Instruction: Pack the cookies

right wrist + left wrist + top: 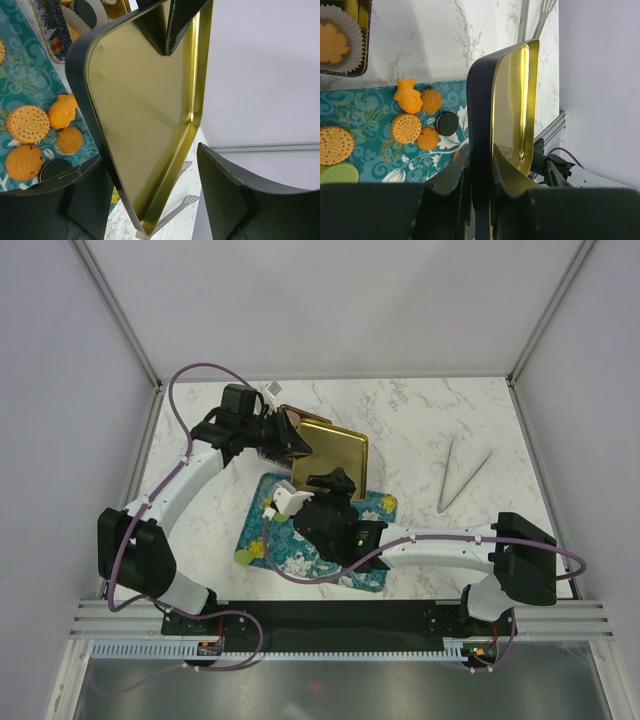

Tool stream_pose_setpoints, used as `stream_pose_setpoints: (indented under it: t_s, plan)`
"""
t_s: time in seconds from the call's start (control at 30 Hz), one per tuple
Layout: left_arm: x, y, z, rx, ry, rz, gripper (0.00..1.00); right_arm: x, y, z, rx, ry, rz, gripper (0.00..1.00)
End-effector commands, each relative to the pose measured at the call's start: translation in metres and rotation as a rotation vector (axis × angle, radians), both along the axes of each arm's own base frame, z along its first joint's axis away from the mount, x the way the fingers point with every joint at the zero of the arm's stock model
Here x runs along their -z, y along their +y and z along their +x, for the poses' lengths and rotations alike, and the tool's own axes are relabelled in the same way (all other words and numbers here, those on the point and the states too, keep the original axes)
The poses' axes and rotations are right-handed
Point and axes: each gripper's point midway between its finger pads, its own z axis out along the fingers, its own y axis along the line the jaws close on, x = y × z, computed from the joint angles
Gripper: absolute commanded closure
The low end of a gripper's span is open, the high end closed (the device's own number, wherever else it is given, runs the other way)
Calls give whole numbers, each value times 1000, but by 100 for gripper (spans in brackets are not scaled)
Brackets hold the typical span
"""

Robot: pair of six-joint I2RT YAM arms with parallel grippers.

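The cookies (410, 127) lie loose on a teal patterned mat (365, 107): several orange ones, a black one (447, 122) and a green one (337, 172). The right wrist view shows some of them too, with orange cookies (28, 123) on the mat. My left gripper (480, 160) is shut on the edge of a gold-lined tin lid (515, 105), holding it on edge above the mat. My right gripper (155, 200) is open, its fingers either side of the lid's (145, 100) lower corner, the right finger clear of it. From above, both grippers (290, 435) (335, 483) meet at the lid (335, 450).
The open tin (350, 72) holds white paper cups, one with an orange cookie (332, 42) in it, and lies just past the mat under the left arm. Metal tongs (460, 475) lie on the marble table to the right. Walls close in the table on three sides.
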Motion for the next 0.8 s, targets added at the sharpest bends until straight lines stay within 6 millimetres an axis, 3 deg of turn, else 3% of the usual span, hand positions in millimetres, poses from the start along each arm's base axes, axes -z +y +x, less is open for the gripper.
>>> stream_pose_setpoints:
  t_s: [0.0, 0.13, 0.23, 0.37, 0.57, 0.77]
  plan:
    - [-24, -3, -11, 52, -53, -58, 97, -20, 2, 11, 41, -62, 30, 28]
    - [-30, -1, -13, 55, -61, -69, 96, -24, -2, 16, 57, -77, 38, 32]
    - [-34, -1, -16, 63, -66, -80, 95, -30, -2, 18, 61, -95, 51, 40]
    - [-40, 0, -14, 60, -86, -87, 86, -35, -4, 19, 71, -111, 58, 65]
    - [-52, -2, -6, 49, -109, -113, 59, -50, -6, 19, 75, -130, 92, 87]
    - [-74, 5, 10, 1, -168, -138, 26, -60, -10, 17, 71, -121, 95, 92]
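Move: The lid is already in the left gripper, its middle some 5 cm to the right, 1 cm back and slightly below that hand; from the open right gripper, poised at the near edge, it is about 5 cm ahead and 2 cm left. On the table roughly 20 cm below, the cookie tin lies about 13 cm ahead and 5 cm left of the left hand, and the fish cookie about 1 cm ahead and 5 cm right of it. Ease the right gripper forward 1 to 2 cm and close its fingers on the near edge of the lid, while the left, still pinching the left side, rises about 4 cm with a slight tilt. Once the right grips, open the left fingers wide to let go, and lift the right some 2 cm in all. ##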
